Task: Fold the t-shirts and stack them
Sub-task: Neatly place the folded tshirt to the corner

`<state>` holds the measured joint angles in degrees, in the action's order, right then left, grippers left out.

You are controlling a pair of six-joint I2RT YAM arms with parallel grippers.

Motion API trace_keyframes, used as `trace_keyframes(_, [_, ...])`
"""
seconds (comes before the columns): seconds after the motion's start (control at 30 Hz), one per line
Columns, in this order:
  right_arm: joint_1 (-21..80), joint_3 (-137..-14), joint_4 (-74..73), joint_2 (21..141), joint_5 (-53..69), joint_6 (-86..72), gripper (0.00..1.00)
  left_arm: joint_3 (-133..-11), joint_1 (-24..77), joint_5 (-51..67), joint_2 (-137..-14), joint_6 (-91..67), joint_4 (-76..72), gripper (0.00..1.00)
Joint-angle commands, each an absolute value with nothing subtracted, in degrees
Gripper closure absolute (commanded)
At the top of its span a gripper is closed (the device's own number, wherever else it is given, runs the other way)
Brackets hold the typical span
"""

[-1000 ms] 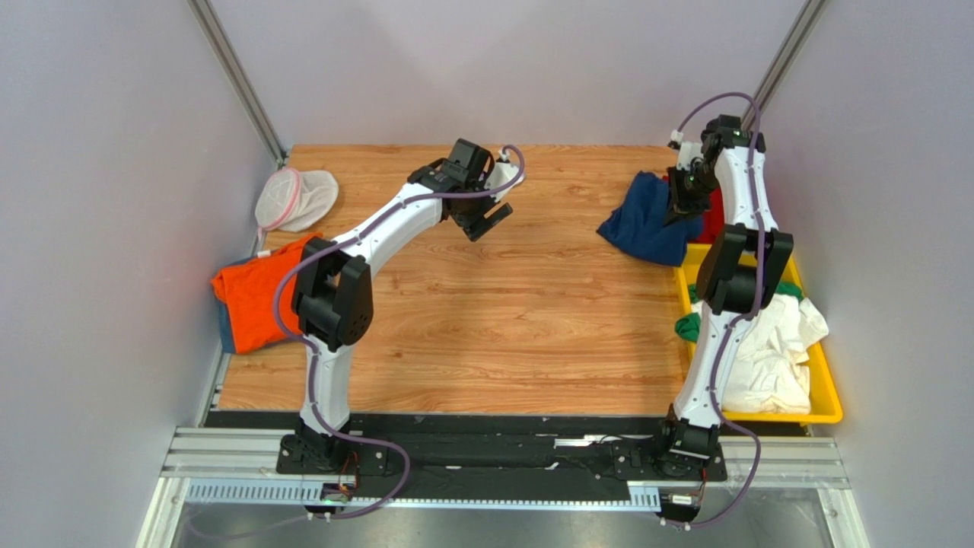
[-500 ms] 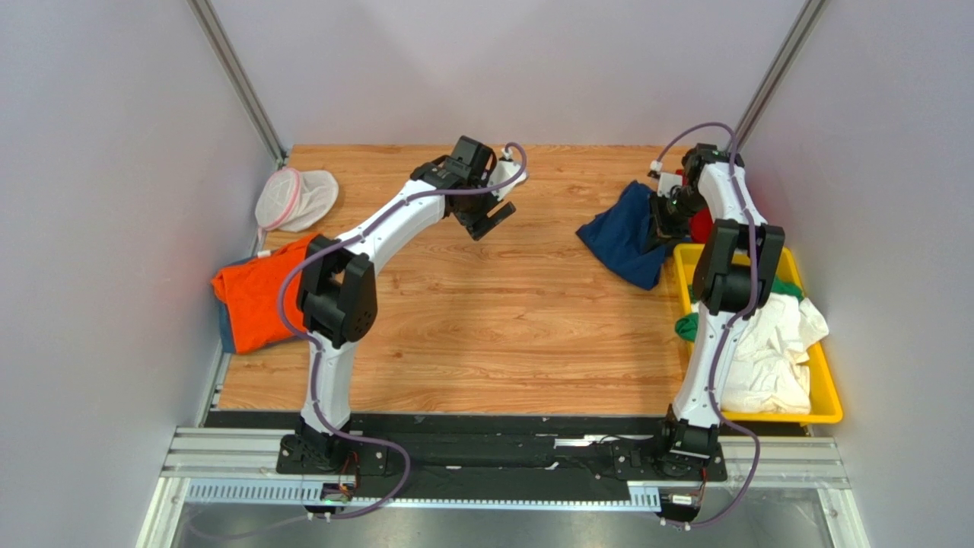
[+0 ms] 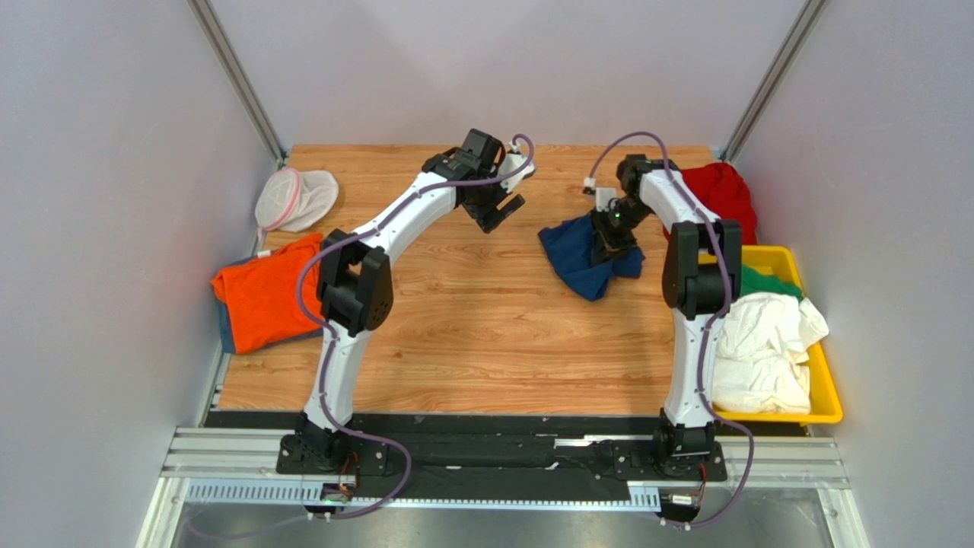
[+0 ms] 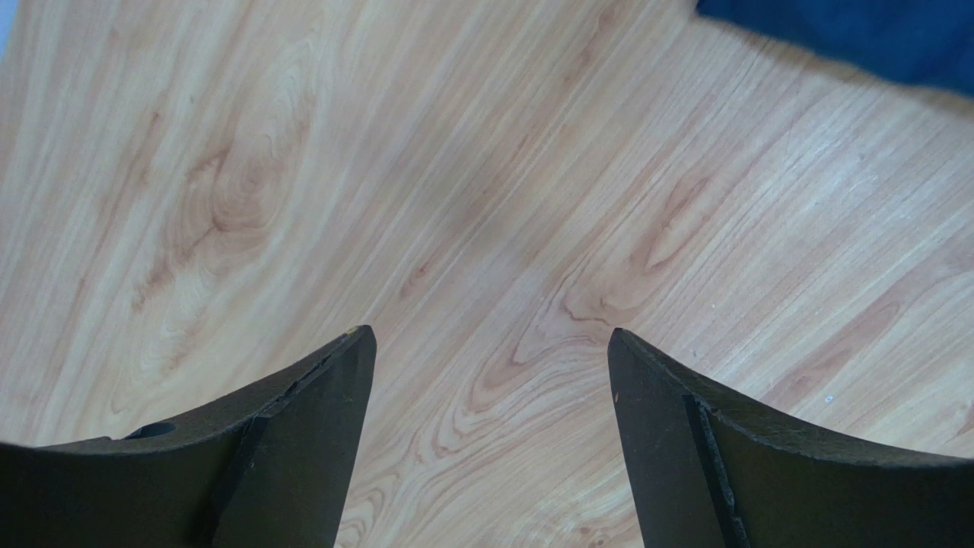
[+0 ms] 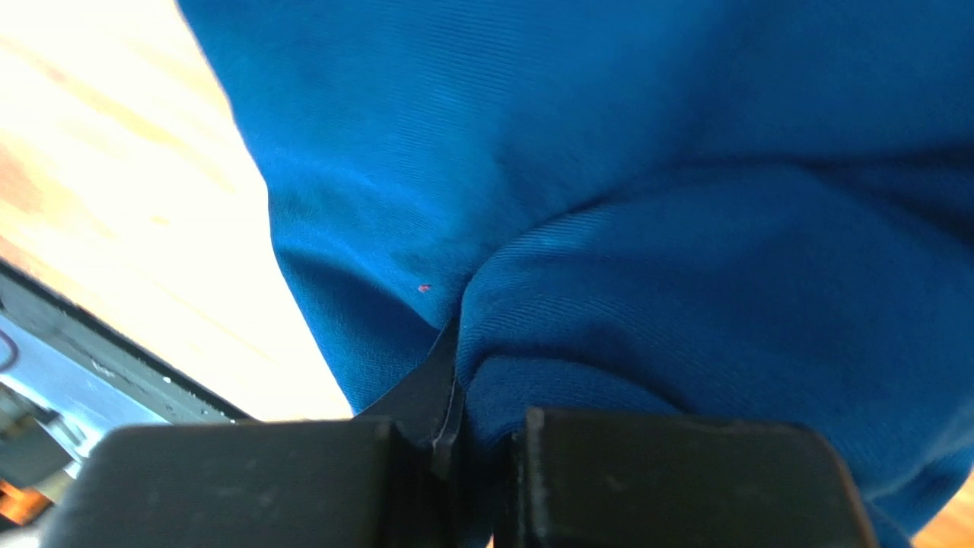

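Note:
My right gripper (image 3: 609,220) is shut on the navy blue t-shirt (image 3: 581,256), which hangs bunched from it over the far middle of the table; in the right wrist view the blue cloth (image 5: 640,194) fills the frame, pinched between the jaws. My left gripper (image 3: 503,210) is open and empty above bare wood, left of the navy shirt; a corner of that shirt shows in the left wrist view (image 4: 846,34). An orange t-shirt (image 3: 258,295) lies folded at the table's left edge. A red t-shirt (image 3: 720,190) lies at the far right. White (image 3: 768,348) and green (image 3: 768,281) t-shirts lie in the yellow bin.
The yellow bin (image 3: 825,388) stands along the table's right edge. A small white mesh pouch with a pink rim (image 3: 293,196) lies at the far left corner. Grey walls close in on the table on the left, back and right.
My right gripper has carried the navy shirt leftward from beside the bin toward the table's middle, uncovering the red shirt. My left gripper has shifted slightly right.

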<state>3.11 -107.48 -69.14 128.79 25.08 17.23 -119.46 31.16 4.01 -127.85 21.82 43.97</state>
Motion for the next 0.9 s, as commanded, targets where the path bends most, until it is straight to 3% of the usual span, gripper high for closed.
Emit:
trace_keyframes(0.0, [9.48,-107.49,-68.2,128.41,28.04,18.46,1.0,-115.33,29.98,2.37,-125.34,21.45,42.19,0.16])
trace_keyframes(0.4, [24.34,-114.78,-69.08,134.55,30.15,17.75,1.0,-107.06,18.38,2.36,-121.21,19.43,38.23,0.16])
trace_keyframes(0.8, [30.06,-111.37,-68.3,130.88,30.24,19.34,1.0,-111.87,15.47,30.46,-125.93,22.94,56.15,0.17])
trace_keyframes(0.87, [30.06,-107.85,-66.37,127.99,27.87,19.34,0.89,-112.24,15.38,33.91,-126.65,23.29,59.23,0.17])
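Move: The folded blue t-shirt is still pinched in my right hand, its middle about 4 cm to that hand's left and 1 cm nearer me. The bare middle of the table where I take it is some 20 cm left, 7 back and 5 below; the red cloth lies 21 right and 10 ahead, the orange t-shirt about 70 left and 8 back. From my left hand, the blue t-shirt is roughly 17 cm right, 8 back and 10 below. Keeping my pinch on the blue t-shirt, I sweep my right hand low and nearly level about 19 cm left and 7 cm back, away from the red cloth, turning it nearly 30 degrees counter-clockwise and easing off at the end. My open left hand sinks 5 cm while swinging left ahead of the shirt, then reverses a few centimetres right and back towards its left side, fingers tipping steeper down. ##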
